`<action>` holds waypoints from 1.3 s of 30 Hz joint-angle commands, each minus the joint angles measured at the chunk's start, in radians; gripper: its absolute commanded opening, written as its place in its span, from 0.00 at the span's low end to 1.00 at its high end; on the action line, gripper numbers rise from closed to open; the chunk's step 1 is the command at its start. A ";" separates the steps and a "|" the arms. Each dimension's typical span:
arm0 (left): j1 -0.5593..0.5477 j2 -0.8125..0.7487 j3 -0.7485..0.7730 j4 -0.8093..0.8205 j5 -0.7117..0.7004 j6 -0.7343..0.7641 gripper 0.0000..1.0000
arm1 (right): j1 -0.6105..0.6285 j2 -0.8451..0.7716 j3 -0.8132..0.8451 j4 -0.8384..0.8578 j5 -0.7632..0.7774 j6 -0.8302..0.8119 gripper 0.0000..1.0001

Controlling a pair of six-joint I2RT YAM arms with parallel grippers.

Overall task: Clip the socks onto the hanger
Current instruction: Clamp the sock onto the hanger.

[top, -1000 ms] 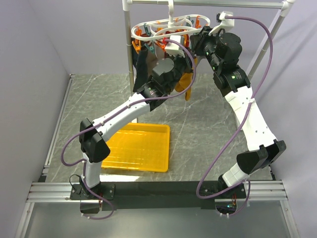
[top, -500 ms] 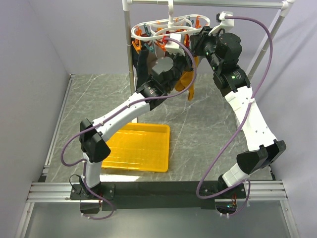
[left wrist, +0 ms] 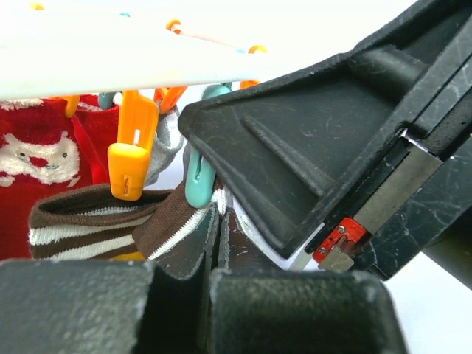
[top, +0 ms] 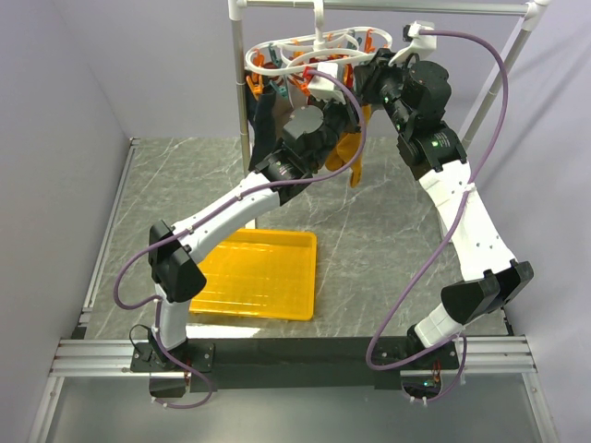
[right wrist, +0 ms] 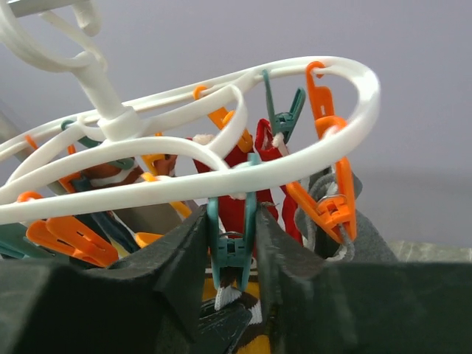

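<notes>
The white hanger (top: pixel 319 51) hangs from the rack with orange and teal clips. In the left wrist view my left gripper (left wrist: pixel 216 221) is shut on the striped cuff of a mustard-brown sock (left wrist: pixel 173 221), holding it up under a teal clip (left wrist: pixel 198 181). The sock's mustard body hangs below in the top view (top: pixel 349 152). My right gripper (right wrist: pixel 233 221) has its fingers (right wrist: pixel 169 258) pressed on either side of the teal clip (right wrist: pixel 233 240) under the hanger ring (right wrist: pixel 184 184). The cuff's white edge (right wrist: pixel 230 295) sits in the clip's lower jaws. The second sock cannot be made out.
Red socks (left wrist: pixel 40 158), a grey sock (right wrist: pixel 332 199) and dark socks (top: pixel 263 125) are clipped on the hanger. The white rack pole (top: pixel 238 92) stands at the left. A yellow tray (top: pixel 259 272) lies on the marble table in front.
My left gripper has lifted the sock slightly up towards the hanger. The right arm has barely moved.
</notes>
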 commanded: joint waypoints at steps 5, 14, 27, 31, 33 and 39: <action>-0.002 -0.004 0.033 0.052 0.002 -0.016 0.01 | 0.004 -0.029 0.085 -0.048 -0.044 0.020 0.67; -0.003 -0.017 0.016 0.052 0.000 -0.025 0.01 | -0.008 -0.083 0.105 -0.143 -0.060 0.078 0.75; 0.000 -0.190 -0.076 -0.145 0.088 -0.065 0.65 | -0.026 -0.331 -0.142 -0.220 0.040 0.114 0.77; 0.052 -0.305 -0.116 -0.326 0.163 -0.157 0.71 | -0.029 -0.408 -0.225 -0.237 0.036 0.147 0.78; 0.121 -0.355 -0.159 -0.414 0.262 -0.233 0.73 | -0.029 -0.474 -0.303 -0.225 0.028 0.164 0.78; 0.259 -0.648 -0.462 -0.501 0.387 -0.252 0.77 | -0.026 -0.711 -0.625 -0.099 -0.063 0.204 0.84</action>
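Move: The right fingers already squeeze the teal clip open on the hanger's rim, with the mustard sock's brown-striped cuff about 4 cm straight below them. An orange clip with the grey sock stands some 4 cm to that hand's right. The left fingers already pinch the cuff, the teal clip roughly 4 cm above them; the orange clip of the first mustard sock is about 4 cm to their left and 4 cm up. The right fingers let go of the teal clip first, opening wide and easing upward before drawing back about 15 cm and somewhat right, sinking late. Once that hand is clear, the left fingers open and release the cuff, dip some 2 cm, then sweep left about 15 cm and back about 6, tipping down some 15 degrees. ##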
